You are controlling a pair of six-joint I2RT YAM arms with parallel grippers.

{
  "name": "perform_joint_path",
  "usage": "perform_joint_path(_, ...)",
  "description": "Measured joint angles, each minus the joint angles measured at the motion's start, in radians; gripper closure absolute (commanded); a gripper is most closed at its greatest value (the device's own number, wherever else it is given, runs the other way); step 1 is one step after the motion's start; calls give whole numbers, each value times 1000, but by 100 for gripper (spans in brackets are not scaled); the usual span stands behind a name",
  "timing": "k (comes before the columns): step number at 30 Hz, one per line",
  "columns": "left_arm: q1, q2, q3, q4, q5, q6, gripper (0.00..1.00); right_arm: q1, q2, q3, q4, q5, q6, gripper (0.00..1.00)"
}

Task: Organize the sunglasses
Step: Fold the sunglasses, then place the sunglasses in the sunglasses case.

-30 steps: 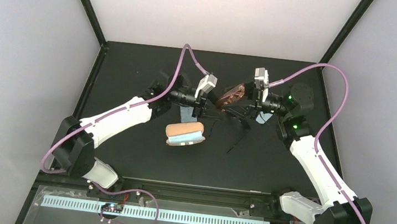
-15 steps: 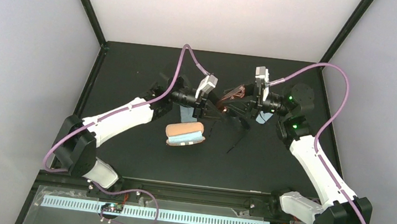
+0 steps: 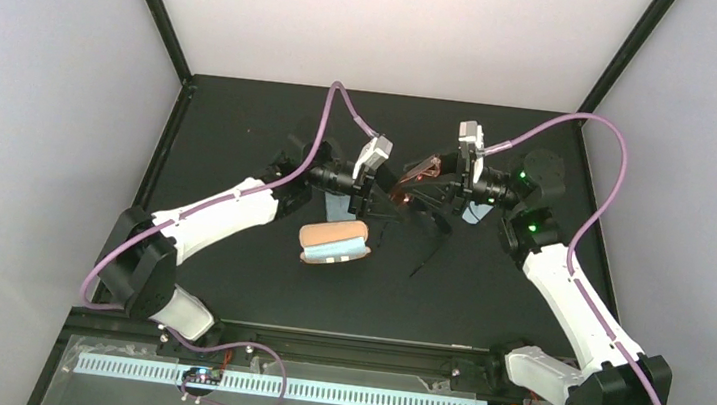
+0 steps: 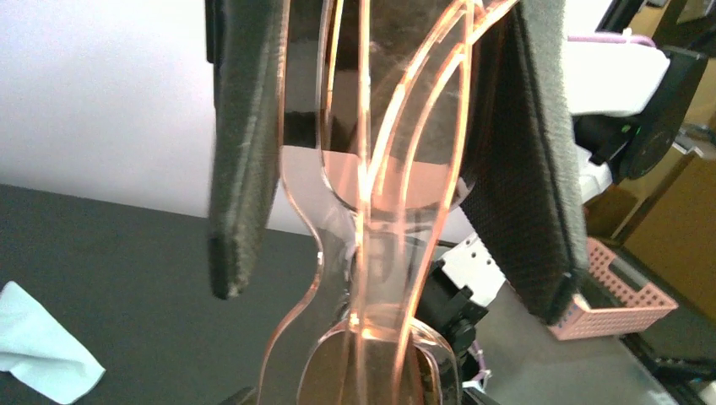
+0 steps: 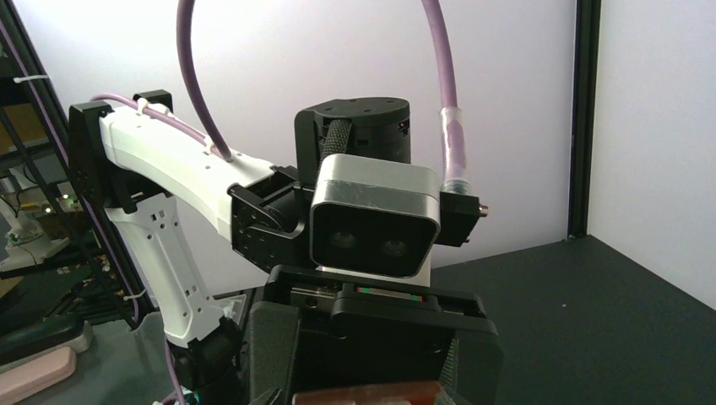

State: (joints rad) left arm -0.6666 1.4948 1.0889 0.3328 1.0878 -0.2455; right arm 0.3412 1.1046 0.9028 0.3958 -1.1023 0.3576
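The reddish-brown translucent sunglasses [image 3: 421,172] hang in the air between my two grippers, above the back middle of the table. My left gripper [image 3: 384,180] surrounds them, open. In the left wrist view the frame [image 4: 380,211] stands between the pads [image 4: 245,186] with a narrow gap on each side. My right gripper [image 3: 440,183] meets the glasses from the right and is shut on them. Its own fingers are out of the right wrist view, where only an edge of the glasses [image 5: 365,393] shows. The black sunglasses [image 3: 429,254] lie on the table below.
A tan case [image 3: 334,240] with a light blue lining lies in front of the left gripper. Light blue cloths lie under the left wrist [image 3: 333,203] and under the right wrist [image 3: 476,213]. The right arm's wrist camera [image 5: 376,215] faces the left wrist closely.
The reddish-brown sunglasses turned from lens-up to edge-on. The right gripper closed onto them. The left gripper's jaws have just widened off the frame.
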Motion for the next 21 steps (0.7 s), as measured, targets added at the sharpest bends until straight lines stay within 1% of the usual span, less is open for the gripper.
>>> perform_joint_path(5, 0, 0, -18, -3, -7, 17, 20, 0, 1, 17, -71, 0, -55, 75)
perform_joint_path(8, 0, 0, -29, -10, -10, 45, 3, 0, 1, 32, -106, 0, -87, 75)
perform_joint_path(9, 2, 0, -31, -13, -10, 53, 1, 0, 1, 36, -116, 0, -97, 75)
perform_joint_path(15, 32, -13, -42, -76, -11, 164, 1, -4, -2, 65, -224, 1, -188, 76)
perform_joint_path(19, 92, -53, -45, -178, -11, 284, 1, -17, -10, 78, -332, 9, -281, 75)
perform_joint_path(21, 142, -94, -45, -276, -28, 382, 1, -23, -12, 98, -420, 32, -355, 75)
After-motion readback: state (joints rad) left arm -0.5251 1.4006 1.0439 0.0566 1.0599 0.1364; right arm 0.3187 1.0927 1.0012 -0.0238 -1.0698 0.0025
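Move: The copper-framed sunglasses hang between both grippers: their middle is some 3 cm to the right of the left hand and 3 cm above it, and some 3 cm to the left of the right hand and 3 cm below it, level with both fore and aft. Counted from the left hand, about 27 cm down on the table, the open tan case stands 9 cm left and 4 cm back, the black sunglasses 6 cm right and straight below fore and aft. Open the left gripper wide to let go of the lower end of the copper-framed sunglasses, sinking about 2 cm as it opens, then pull it away some 5 cm to the left and 3 cm forward, rolling the wrist about 10 degrees. Keep the right gripper closed on their upper end, lowering it 2 cm and tipping its fingers down about 10 degrees. ##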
